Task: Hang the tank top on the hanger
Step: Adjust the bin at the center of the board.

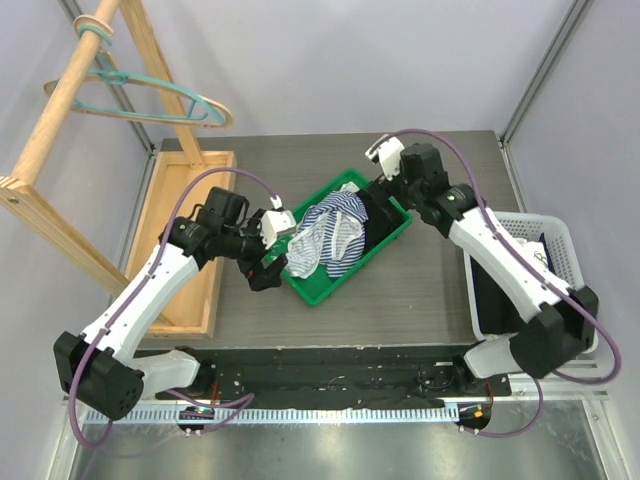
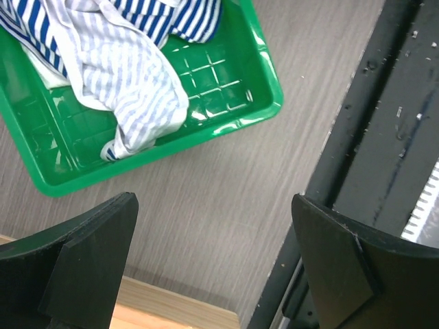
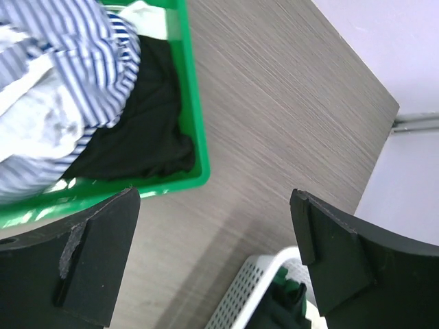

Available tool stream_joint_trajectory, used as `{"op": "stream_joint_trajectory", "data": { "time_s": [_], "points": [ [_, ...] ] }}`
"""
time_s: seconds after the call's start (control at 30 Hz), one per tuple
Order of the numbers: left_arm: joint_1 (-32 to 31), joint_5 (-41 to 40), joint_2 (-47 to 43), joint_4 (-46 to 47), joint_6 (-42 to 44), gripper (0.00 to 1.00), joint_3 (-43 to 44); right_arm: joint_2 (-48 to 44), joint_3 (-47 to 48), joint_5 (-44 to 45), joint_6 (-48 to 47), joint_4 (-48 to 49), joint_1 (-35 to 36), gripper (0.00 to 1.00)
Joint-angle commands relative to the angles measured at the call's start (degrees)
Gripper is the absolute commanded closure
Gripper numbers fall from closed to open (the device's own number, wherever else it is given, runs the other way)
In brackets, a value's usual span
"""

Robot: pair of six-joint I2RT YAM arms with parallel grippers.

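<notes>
The striped tank top [image 1: 330,236] lies crumpled in a green tray [image 1: 310,292] at the table's middle, over a plain black garment [image 3: 144,130]. It also shows in the left wrist view [image 2: 130,75] and the right wrist view [image 3: 62,62]. The teal hanger [image 1: 165,92] hangs from the wooden rack at the far left. My left gripper [image 1: 266,266] is open and empty beside the tray's near-left corner; in its wrist view [image 2: 214,200] it is over bare table. My right gripper [image 1: 376,198] is open and empty at the tray's far-right corner, shown over the table in its wrist view [image 3: 215,197].
A wooden rack [image 1: 60,100] with a box-like base [image 1: 190,250] stands at the left. A tan hanger hangs beside the teal one. A white perforated basket [image 1: 560,225] holding dark and green cloth stands at the right, also in the right wrist view [image 3: 254,288].
</notes>
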Motion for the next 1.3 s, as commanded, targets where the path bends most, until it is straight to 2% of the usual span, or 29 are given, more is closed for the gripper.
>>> {"op": "stream_joint_trajectory", "data": {
  "time_s": [0.0,0.3,0.53,0.73,1.27],
  "points": [
    [-0.2,-1.8,0.6,6.8,-1.2,0.0,-1.5,8.2,2.0,7.6,1.5,10.8,-0.3,0.0],
    [-0.2,-3.6,0.8,10.2,-1.0,0.0,-6.4,27.0,13.8,6.2,4.6,12.9,-4.0,0.0],
    [-0.2,-3.8,1.1,12.3,-1.9,0.0,-7.9,36.2,20.6,5.9,5.3,11.9,-4.2,0.0],
    [-0.2,-3.7,1.1,12.6,-2.3,0.0,-8.1,39.9,23.4,5.5,4.8,10.4,-4.1,0.0],
    [-0.2,-4.6,0.3,13.1,-3.7,0.0,-8.3,49.8,31.0,14.6,3.7,9.4,-8.1,0.0]
  ]
}}
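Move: From the right hand, the green bin's middle lies about 5 cm ahead, 11 cm to the left and 23 cm below. The middle of its far-right short rim is some 17 cm straight ahead. The black cloth in the bin is roughly 10 cm ahead and 3 cm left; the white basket 24 cm right and 5 cm back. From the left hand, the bin's middle is about 21 cm ahead, 14 cm right; the wooden stand base 18 cm ahead, 19 cm left. No grip yet: the right hand's open fingers come to either side of the bin's far-right rim, left finger on the cloth side, though touch can't be made out. It sweeps about 17 cm forward and as far down, mostly sinking at the end, tipping down and turning clockwise some 15 degrees. The left hand, open, sinks 4 cm and edges forward towards the bin, then holds. ##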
